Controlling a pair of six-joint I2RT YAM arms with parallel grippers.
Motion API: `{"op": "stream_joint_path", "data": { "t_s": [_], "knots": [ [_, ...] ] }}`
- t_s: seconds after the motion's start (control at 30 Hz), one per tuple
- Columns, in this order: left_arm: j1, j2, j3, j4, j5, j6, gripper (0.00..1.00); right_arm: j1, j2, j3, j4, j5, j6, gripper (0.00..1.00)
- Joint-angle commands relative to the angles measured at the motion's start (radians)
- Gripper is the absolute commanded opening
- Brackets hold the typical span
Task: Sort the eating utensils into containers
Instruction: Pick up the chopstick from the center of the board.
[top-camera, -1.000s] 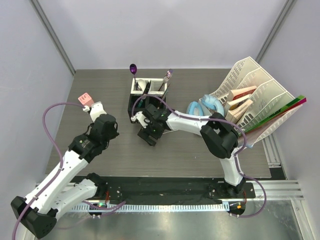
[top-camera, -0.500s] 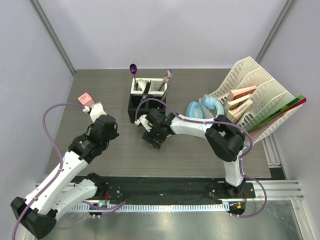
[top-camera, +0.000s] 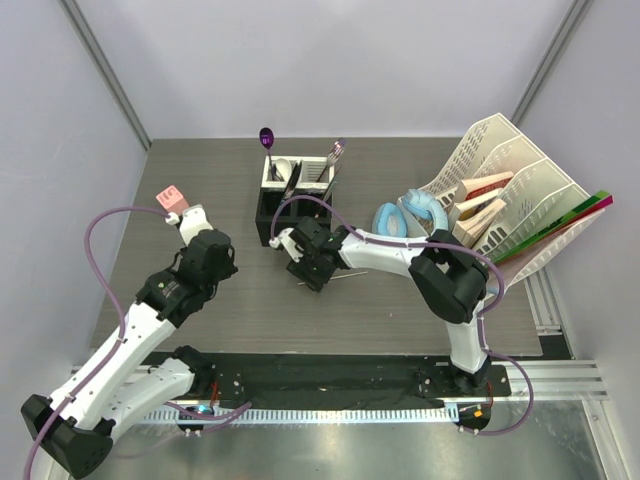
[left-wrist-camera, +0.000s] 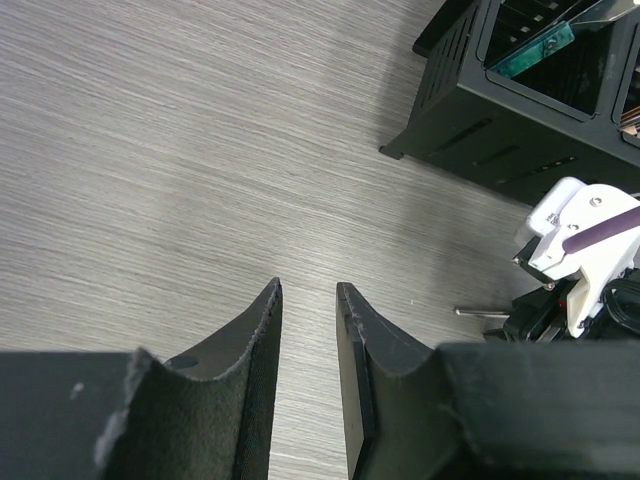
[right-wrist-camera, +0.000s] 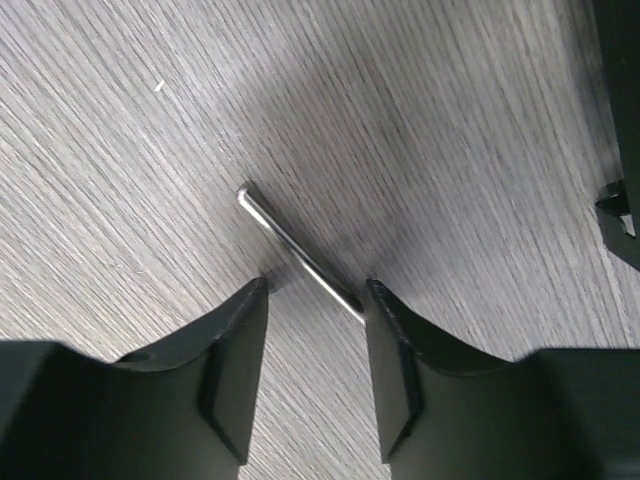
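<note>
A thin silver metal utensil stick (right-wrist-camera: 300, 255) lies flat on the grey table (top-camera: 200, 170), also seen in the top view (top-camera: 352, 273). My right gripper (right-wrist-camera: 315, 290) is lowered over it, open, one finger on each side of its near end. In the top view the right gripper (top-camera: 310, 276) sits just in front of the black caddy of containers (top-camera: 268, 212). In the caddy stand a purple spoon (top-camera: 267, 137), a fork (top-camera: 337, 152) and a green-patterned piece (left-wrist-camera: 530, 48). My left gripper (left-wrist-camera: 308, 300) hovers over bare table, narrowly open and holding nothing.
A pink block (top-camera: 170, 197) lies by the left gripper (top-camera: 186, 216) at the table's left edge. A light blue ring-shaped thing (top-camera: 410, 212) lies right of the caddy. The big white slotted rack (top-camera: 520, 170) with books stands at the right.
The right gripper's jaws have narrowed around the silver stick while it shifted slightly to the right. The left arm has stayed in place.
</note>
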Motion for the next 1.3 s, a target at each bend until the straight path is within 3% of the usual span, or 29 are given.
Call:
{"op": "stream_joint_path", "data": {
  "t_s": [0.0,0.07,0.17,0.37,0.47,0.5,1.27],
  "knots": [
    [0.005,0.002,0.023,0.034,-0.029,0.013,0.29,0.01,0.049,-0.033,-0.072,0.009,0.024,0.46],
    [0.007,0.011,0.026,0.041,-0.029,0.018,0.29,0.01,0.052,-0.033,-0.081,0.006,0.025,0.44],
    [0.005,0.022,0.032,0.044,-0.028,0.022,0.29,0.01,0.063,-0.028,-0.095,-0.005,0.036,0.3],
    [0.007,0.008,0.049,0.043,-0.028,0.036,0.29,0.01,0.068,-0.048,-0.081,-0.016,0.053,0.26],
    [0.008,-0.002,0.06,0.038,-0.037,0.038,0.31,0.01,0.074,-0.044,-0.086,-0.026,0.058,0.12],
    [0.007,-0.007,0.06,0.04,-0.041,0.038,0.32,0.01,0.075,-0.036,-0.086,-0.031,0.059,0.01],
    [0.008,-0.033,-0.002,0.037,-0.068,-0.044,0.32,0.013,-0.007,0.255,-0.241,-0.065,0.114,0.01]
  ]
}}
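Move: The metal chopstick lies on the board between the right hand's half-open fingertips, which straddle it near its left end; its middle is about 5 cm to the right, 1 cm ahead and 1 cm below. The black container stands roughly 14 cm ahead and 4 cm left, the white rack some 24 cm ahead and 3 cm left, and the light-blue headphones about 15 cm ahead and 20 cm right. From the left hand the chopstick's middle is some 18 cm right, 3 cm ahead and 17 cm below. The right hand stays down at the board and shuts its half-open fingers on the chopstick a few centimetres in from its left end, easing back barely half a centimetre, so that the closing pads swing the stick round into line between them. Keeping that pinch, it draws back about another centimetre, then rises some 3.5 cm while edging forward and left again, the wrist tipping only about 5 degrees. ##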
